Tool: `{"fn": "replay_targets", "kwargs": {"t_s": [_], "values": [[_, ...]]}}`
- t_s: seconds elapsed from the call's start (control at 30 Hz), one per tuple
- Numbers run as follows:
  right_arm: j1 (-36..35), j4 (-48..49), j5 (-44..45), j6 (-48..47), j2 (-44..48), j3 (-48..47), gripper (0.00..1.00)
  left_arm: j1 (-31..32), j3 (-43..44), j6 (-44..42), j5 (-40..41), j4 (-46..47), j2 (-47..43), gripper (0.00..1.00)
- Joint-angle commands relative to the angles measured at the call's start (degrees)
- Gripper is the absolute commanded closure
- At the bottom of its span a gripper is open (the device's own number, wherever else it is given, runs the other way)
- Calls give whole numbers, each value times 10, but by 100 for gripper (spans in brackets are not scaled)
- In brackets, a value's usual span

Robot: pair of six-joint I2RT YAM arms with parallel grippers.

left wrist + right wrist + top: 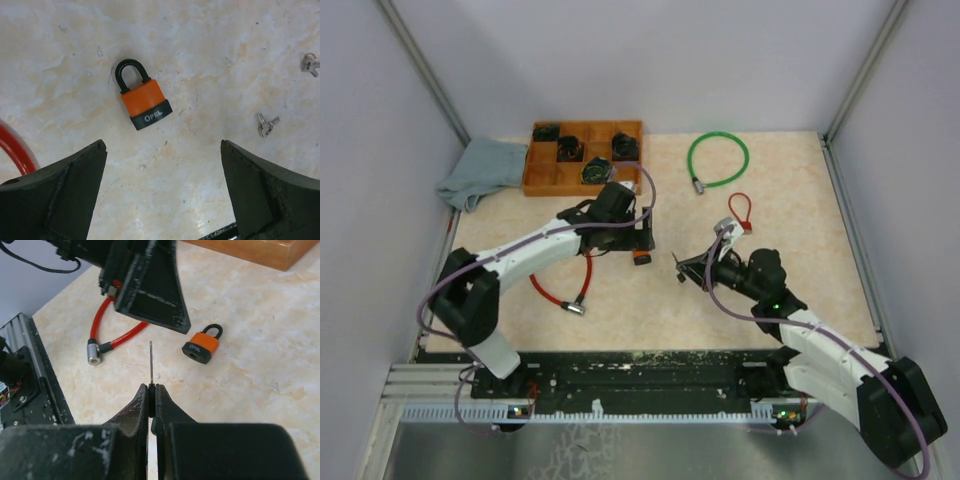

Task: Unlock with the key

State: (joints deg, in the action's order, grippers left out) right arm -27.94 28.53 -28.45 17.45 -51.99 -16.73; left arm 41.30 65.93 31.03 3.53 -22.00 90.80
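An orange padlock with a black base and black shackle (145, 97) lies flat on the table, shackle closed. My left gripper (162, 145) hovers over it, open wide, with nothing between its fingers. In the top view the padlock (641, 257) sits just under the left gripper (638, 243). My right gripper (152, 386) is shut on the key (151, 362), whose thin blade sticks out ahead, edge-on. The padlock (202, 346) lies a little ahead and to the right of the blade tip, its keyhole end turned toward me. The right gripper (685, 268) stands to the padlock's right.
A red cable lock (560, 290) curves on the table left of the padlock. Loose keys (266, 125) lie on the table. An orange tray (550, 180) with several dark bundles, a grey cloth (480, 172) and a green cable loop (717, 158) are at the back. A small red loop (740, 210) lies near the right arm.
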Motion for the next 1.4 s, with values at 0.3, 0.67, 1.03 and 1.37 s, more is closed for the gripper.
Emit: {"fn": "replay_targets", "kwargs": {"t_s": [0.3, 0.67, 1.03, 1.37], "values": [[0, -12, 53, -22, 55, 23, 100, -2, 166, -11, 31, -124, 215, 8], [0, -5, 51, -17, 52, 25, 100, -1, 206, -18, 21, -128, 282, 24], [0, 15, 37, 7, 20, 19, 100, -1, 156, -5, 8, -124, 237, 50], [-51, 45, 37, 60, -86, -19, 100, -3, 85, 50, 16, -94, 147, 65]]}}
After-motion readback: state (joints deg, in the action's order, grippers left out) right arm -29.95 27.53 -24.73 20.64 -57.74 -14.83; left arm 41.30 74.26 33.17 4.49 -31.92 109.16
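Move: The padlock lies flat on the table under the open left hand, about 3 cm ahead, 2 cm to its right and some 10 cm below. At about that same depth, the red cable lock's middle is roughly 19 cm to the left hand's left and 2 cm back, and the loose pair of keys some 20 cm to its right and 5 cm back. From the right hand, which already holds the key, the padlock is about 11 cm ahead, 11 cm left and 15 cm below. The wide-open left hand drops about 10 cm, easing slightly forward and tilting some 20 degrees to point more steeply down, then closes to pinch the padlock's body by its sides and draws back and to the left by about 4 cm at the same low height. The right hand keeps the key shut in its fingers, first shifting slightly right and down and waiting, then sinking further with its fingertips tipping down as the left hand draws back. ##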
